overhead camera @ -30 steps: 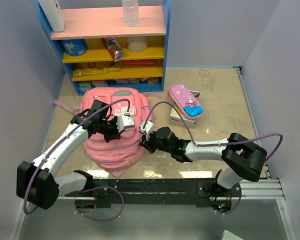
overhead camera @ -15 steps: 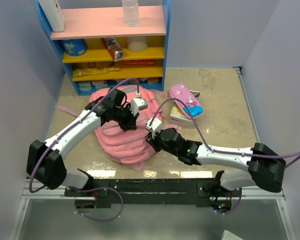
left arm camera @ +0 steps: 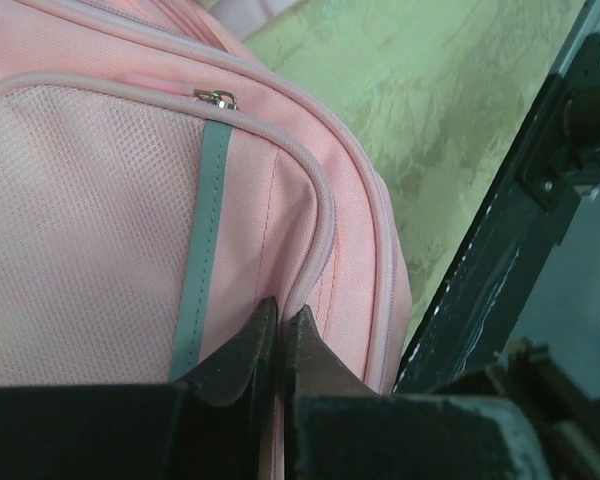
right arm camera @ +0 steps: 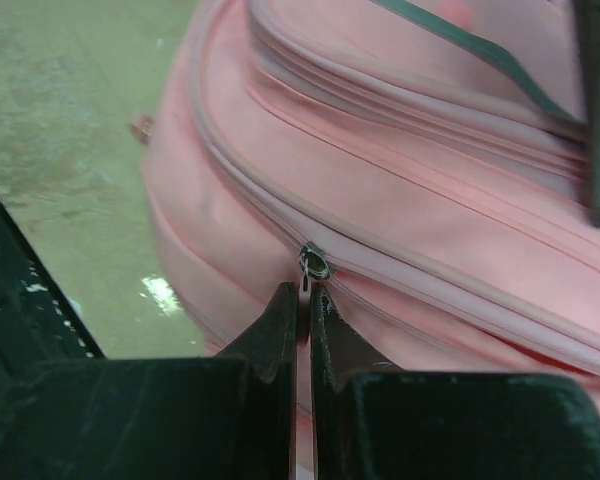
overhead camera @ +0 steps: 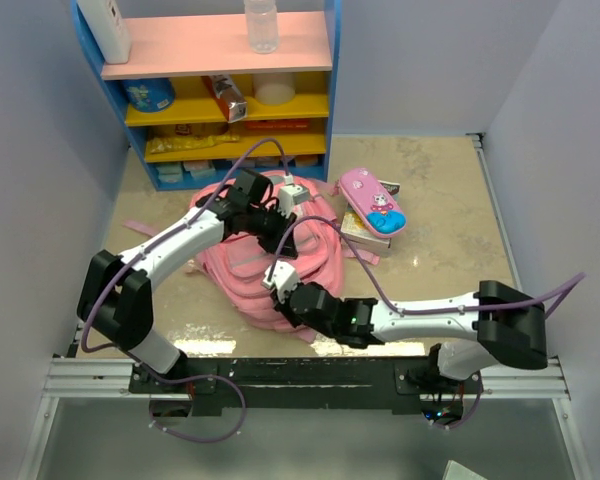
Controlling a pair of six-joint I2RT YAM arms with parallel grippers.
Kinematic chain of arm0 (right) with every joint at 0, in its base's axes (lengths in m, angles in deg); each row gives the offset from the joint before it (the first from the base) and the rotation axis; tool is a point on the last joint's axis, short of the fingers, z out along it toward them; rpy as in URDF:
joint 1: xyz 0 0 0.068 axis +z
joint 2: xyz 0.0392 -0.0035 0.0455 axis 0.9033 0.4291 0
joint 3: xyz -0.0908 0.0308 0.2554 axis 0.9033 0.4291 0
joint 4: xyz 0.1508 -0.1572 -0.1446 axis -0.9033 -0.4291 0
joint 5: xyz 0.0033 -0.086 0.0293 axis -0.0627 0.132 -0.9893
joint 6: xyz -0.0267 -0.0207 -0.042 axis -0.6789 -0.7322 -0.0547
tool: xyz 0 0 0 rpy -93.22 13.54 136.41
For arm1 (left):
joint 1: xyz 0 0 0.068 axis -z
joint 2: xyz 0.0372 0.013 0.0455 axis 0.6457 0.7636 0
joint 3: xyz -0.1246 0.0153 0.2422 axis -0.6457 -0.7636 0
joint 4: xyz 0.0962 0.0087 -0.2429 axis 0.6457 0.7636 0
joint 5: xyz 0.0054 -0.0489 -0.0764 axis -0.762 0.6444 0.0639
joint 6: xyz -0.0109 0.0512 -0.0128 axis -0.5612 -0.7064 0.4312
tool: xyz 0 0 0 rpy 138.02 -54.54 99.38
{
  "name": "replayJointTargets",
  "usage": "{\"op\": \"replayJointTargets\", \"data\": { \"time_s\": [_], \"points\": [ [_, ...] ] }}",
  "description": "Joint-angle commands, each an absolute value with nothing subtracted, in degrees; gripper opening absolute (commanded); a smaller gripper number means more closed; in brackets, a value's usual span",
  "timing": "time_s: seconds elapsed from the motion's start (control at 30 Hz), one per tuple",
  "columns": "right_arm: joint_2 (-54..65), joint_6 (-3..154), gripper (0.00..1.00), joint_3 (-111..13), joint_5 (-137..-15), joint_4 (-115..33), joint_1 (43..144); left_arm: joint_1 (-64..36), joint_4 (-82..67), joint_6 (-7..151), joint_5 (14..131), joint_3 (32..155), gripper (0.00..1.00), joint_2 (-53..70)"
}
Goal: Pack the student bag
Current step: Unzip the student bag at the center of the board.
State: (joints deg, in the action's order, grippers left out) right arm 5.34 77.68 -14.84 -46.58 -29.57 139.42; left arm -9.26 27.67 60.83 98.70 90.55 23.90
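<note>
The student bag [overhead camera: 238,268], a big soft pink backpack, lies on the table between both arms. In the left wrist view its mesh pocket [left arm camera: 80,220] with a grey stripe fills the left part of the frame. My left gripper [overhead camera: 276,232] [left arm camera: 281,312] is shut on a piped seam of the bag's upper part. My right gripper [overhead camera: 283,292] [right arm camera: 303,292] is at the bag's near edge, shut on the thin pull of a zip slider [right arm camera: 313,263]. That zip line looks open to the right of the slider.
A blue shelf unit [overhead camera: 332,100] with pink and yellow boards stands at the back, with a bottle [overhead camera: 261,25] on top. A pink oval pencil case [overhead camera: 372,200] rests on a book [overhead camera: 358,236] right of the bag. A metal rail [overhead camera: 330,370] runs along the near edge.
The bag has slid and turned to the right. My left gripper moved up and right with it. My right gripper moved slightly nearer along the bag's front edge.
</note>
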Motion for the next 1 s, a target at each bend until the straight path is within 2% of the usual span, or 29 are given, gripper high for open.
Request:
{"op": "replayJointTargets", "data": {
  "time_s": [0.0, 0.3, 0.4, 0.5, 0.73, 0.97],
  "points": [
    [9.9, 78.3, 0.0, -21.6, -53.9, -29.5, 145.4, -10.6, 9.5, 69.0, 90.5, 96.4, 0.0, 23.3],
    [19.1, 75.1, 0.0, -32.1, -57.0, -32.7, 149.2, -16.6, 11.8, 80.4, 81.8, 98.2, 0.0, 22.6],
    [18.3, 75.9, 0.0, -30.4, -55.6, -34.9, 149.5, -26.3, 13.2, 84.5, 82.8, 97.0, 0.0, 17.2],
    [14.5, 77.0, 0.0, -26.0, -53.7, -35.2, 149.6, -30.6, 15.0, 86.1, 82.9, 93.2, 0.0, 12.1],
    [11.8, 76.8, 0.0, -23.8, -48.7, -39.9, 149.5, -33.0, 10.9, 90.1, 85.3, 84.5, 0.0, 7.1],
    [16.7, 77.4, 0.0, -26.8, -47.4, -39.8, 149.4, -32.4, 8.2, 90.9, 87.7, 85.4, 0.0, 10.3]
  ]
}}
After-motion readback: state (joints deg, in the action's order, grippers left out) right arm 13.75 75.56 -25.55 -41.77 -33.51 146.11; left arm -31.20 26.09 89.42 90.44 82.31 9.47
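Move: My left hand grips the piping at the front pocket's corner, with the bag's middle about 4 cm to its left, 1 cm ahead and 5 cm below. The pencil case is roughly 12 cm ahead and 21 cm right of that hand, the books 5 cm ahead and 19 cm right. My right hand already pinches the main zipper pull; from it the bag's middle is some 12 cm ahead, straight on, and 2 cm below. With my left hand still clamped on the pocket piping, I lift slightly, then swing the bag left about 13 cm and some 5 cm forward, arching up and partly down again while turning roughly 45 degrees counter-clockwise. My right hand keeps its pinch on the zipper pull, draws it about 6 cm left, then bobs up and down, easing back a little right. ##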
